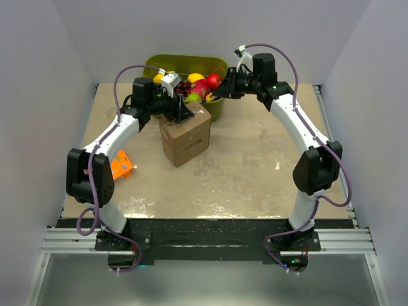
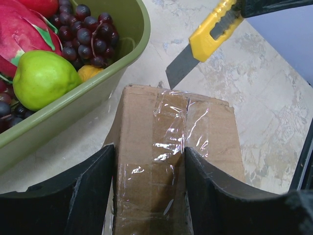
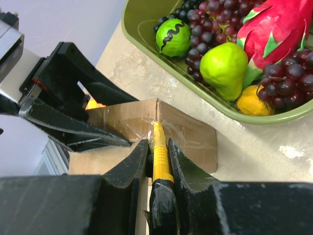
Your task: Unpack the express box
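The express box (image 1: 186, 137) is a brown taped carton standing in front of the fruit bin. My left gripper (image 1: 181, 115) grips it at its top with the fingers (image 2: 83, 191) closed on the cardboard, and the taped seam (image 2: 168, 132) shows between them. My right gripper (image 1: 220, 90) is shut on a yellow utility knife (image 3: 160, 161). The knife's blade (image 2: 178, 68) is extended, with its tip just off the box's far top edge. In the right wrist view the knife points at the box's taped corner (image 3: 157, 105), beside the left gripper's fingers (image 3: 73, 125).
An olive-green bin (image 1: 217, 108) holding grapes, a green pear and a dragon fruit stands right behind the box. A flat orange package (image 1: 121, 164) lies at the left near my left arm. White walls close in the table on three sides.
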Robot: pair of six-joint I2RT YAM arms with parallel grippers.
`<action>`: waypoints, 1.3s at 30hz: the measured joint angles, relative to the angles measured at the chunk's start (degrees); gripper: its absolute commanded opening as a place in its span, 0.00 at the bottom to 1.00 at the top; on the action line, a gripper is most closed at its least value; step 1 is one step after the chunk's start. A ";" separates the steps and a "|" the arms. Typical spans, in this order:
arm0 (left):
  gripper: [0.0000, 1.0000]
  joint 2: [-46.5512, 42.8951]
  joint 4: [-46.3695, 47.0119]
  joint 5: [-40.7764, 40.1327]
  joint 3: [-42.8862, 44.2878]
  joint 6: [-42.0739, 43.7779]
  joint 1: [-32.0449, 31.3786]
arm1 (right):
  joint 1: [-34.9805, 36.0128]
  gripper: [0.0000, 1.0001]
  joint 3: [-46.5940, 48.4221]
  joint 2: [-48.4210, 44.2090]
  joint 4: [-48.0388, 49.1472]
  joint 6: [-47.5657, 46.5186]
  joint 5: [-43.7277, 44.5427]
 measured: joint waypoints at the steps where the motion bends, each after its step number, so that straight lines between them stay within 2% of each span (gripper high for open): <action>1: 0.00 0.00 -0.02 -0.15 0.00 -0.02 0.00 | 0.02 0.00 0.00 -0.20 -0.33 -0.24 -0.04; 25: 0.00 0.02 -0.31 -0.57 0.52 1.27 -0.90 | 1.16 0.00 -9.05 -10.45 -4.81 -8.59 2.58; 32: 0.00 0.09 -0.55 -0.31 0.74 1.86 -1.20 | 1.07 0.00 -10.01 -14.25 -12.09 -13.84 2.62; 35: 0.00 0.63 -0.52 -0.70 1.05 1.38 -0.90 | -0.02 0.00 -9.99 -15.32 -16.74 -13.94 0.57; 39: 0.00 0.74 -0.33 -0.15 1.05 1.25 -0.72 | -3.17 0.00 -9.70 -15.34 -14.91 -12.39 -0.37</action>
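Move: The right gripper already holds the yellow knife, its blade at the taped right edge of the express box, about 6 cm to that hand's left, 1 cm back and 6 cm lower. The box's middle lies roughly 14 cm left, 5 cm back and 15 cm down; the fruit crate some 15 cm ahead, 14 cm left and 19 cm down. The left gripper has the box top, with the middle about 2 cm back, 2 cm right and 8 cm below. Draw the right gripper back about 9 cm, easing it to the right as well, so the blade drags along the taped right edge of the box; once it comes free, swing the knife off to the right and slightly forward, clear of the box. Keep the knife gripped and keep the left fingers holding the box top against the pull. ##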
